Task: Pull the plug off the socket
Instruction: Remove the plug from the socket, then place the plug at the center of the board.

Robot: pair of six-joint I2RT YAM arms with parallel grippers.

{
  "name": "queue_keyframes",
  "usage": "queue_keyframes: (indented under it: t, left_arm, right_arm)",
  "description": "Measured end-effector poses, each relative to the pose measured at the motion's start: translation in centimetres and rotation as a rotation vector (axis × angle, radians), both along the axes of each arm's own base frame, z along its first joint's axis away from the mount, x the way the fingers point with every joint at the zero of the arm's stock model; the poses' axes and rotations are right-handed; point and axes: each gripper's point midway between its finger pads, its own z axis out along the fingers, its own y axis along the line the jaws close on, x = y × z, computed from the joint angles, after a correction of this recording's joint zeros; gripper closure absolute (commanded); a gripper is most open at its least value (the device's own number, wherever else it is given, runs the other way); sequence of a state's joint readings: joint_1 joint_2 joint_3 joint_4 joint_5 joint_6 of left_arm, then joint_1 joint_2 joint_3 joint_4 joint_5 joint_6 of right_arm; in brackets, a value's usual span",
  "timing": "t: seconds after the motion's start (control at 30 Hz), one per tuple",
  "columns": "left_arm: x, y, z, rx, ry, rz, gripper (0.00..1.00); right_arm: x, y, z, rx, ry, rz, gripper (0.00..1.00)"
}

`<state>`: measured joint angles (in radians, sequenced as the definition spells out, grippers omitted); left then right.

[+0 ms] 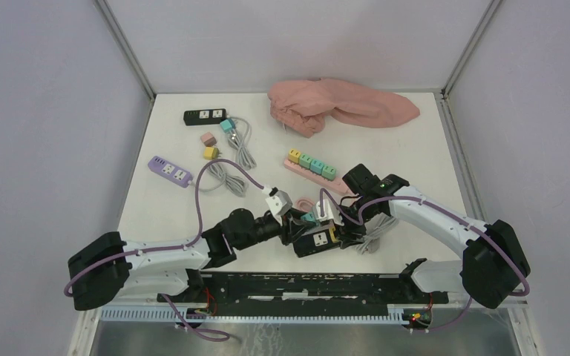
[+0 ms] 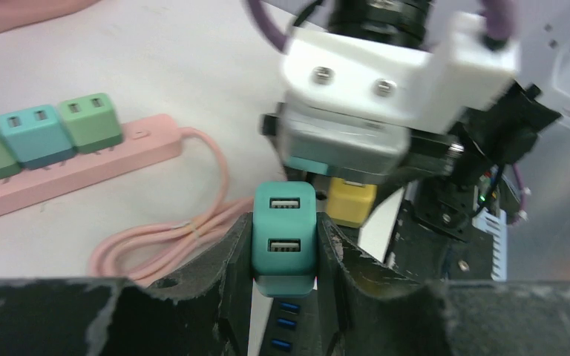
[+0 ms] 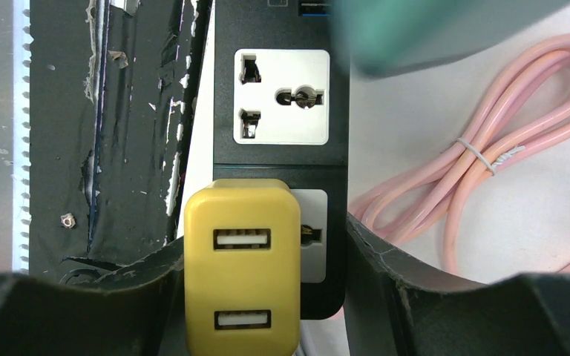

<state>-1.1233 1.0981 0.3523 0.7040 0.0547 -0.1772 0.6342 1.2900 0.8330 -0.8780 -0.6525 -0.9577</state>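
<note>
A black power strip, the socket (image 1: 313,243) (image 3: 282,172), lies at the near middle between both grippers. My left gripper (image 1: 306,219) (image 2: 284,248) is shut on a teal plug (image 2: 284,233) (image 1: 309,217), which is held just above the strip's end with the blue USB ports (image 2: 289,334). In the right wrist view the teal plug (image 3: 430,30) is a blur over the strip, and the white outlet (image 3: 282,96) beside it is bare. My right gripper (image 1: 334,233) (image 3: 263,245) clamps the strip's other end, where a yellow plug (image 3: 241,267) (image 2: 351,200) sits plugged in.
A pink power strip (image 1: 312,169) (image 2: 67,170) with several plugs lies behind, its coiled pink cable (image 3: 475,156) beside the black strip. Farther back are a pink cloth (image 1: 341,104), a second black strip (image 1: 204,116), a purple strip (image 1: 169,170), loose plugs (image 1: 209,145) and grey cable (image 1: 237,148).
</note>
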Motion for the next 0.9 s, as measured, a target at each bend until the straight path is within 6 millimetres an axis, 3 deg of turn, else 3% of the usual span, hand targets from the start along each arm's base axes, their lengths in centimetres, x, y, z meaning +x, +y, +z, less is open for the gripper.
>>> queue_keyframes:
  t: [0.17,0.37,0.77,0.9]
  left_arm:
    - [3.0,2.4,0.1,-0.037,0.063,0.146,0.97]
    - [6.4,6.4,-1.5,-0.015,0.188,0.35,0.97]
    - [14.7,19.1,-3.9,-0.109,0.412,0.838,0.97]
    - [16.9,21.8,-5.5,-0.199,0.54,0.94,0.97]
  right_arm:
    - [0.0,-0.1,0.0,-0.003,-0.002,-0.002,1.0]
    - [0.0,-0.3,0.0,-0.012,0.005,-0.009,0.99]
    - [0.4,-0.7,0.2,-0.026,0.001,-0.027,0.99]
    - [0.4,-0.8,0.2,-0.031,0.0,-0.028,0.98]
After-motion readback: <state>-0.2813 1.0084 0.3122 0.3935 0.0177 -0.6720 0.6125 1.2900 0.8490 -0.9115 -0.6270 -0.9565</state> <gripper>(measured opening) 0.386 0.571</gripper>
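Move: Ahead and well to the left of the left hand, which already holds the pulled teal plug, lies the near grey coil: about 20 cm forward, 26 cm left and 11 below. The loose yellow plug sits some 10 cm beyond the coil and 7 farther left. The black power strip is close under the hand, 4 cm right, level in depth and 9 lower. From the right hand the coil is about 22 forward, 36 left and 2 lower. Swinging away from the black strip, the left hand carries the teal plug some 22 cm left and 17 cm forward towards the near grey coil, sinking about 5 cm, mostly late on. The wrist turns counter-clockwise about 55 degrees and tips the fingers downward; their grip stays shut on the plug. The right hand stays put, still holding the black strip at its yellow-plug end. ##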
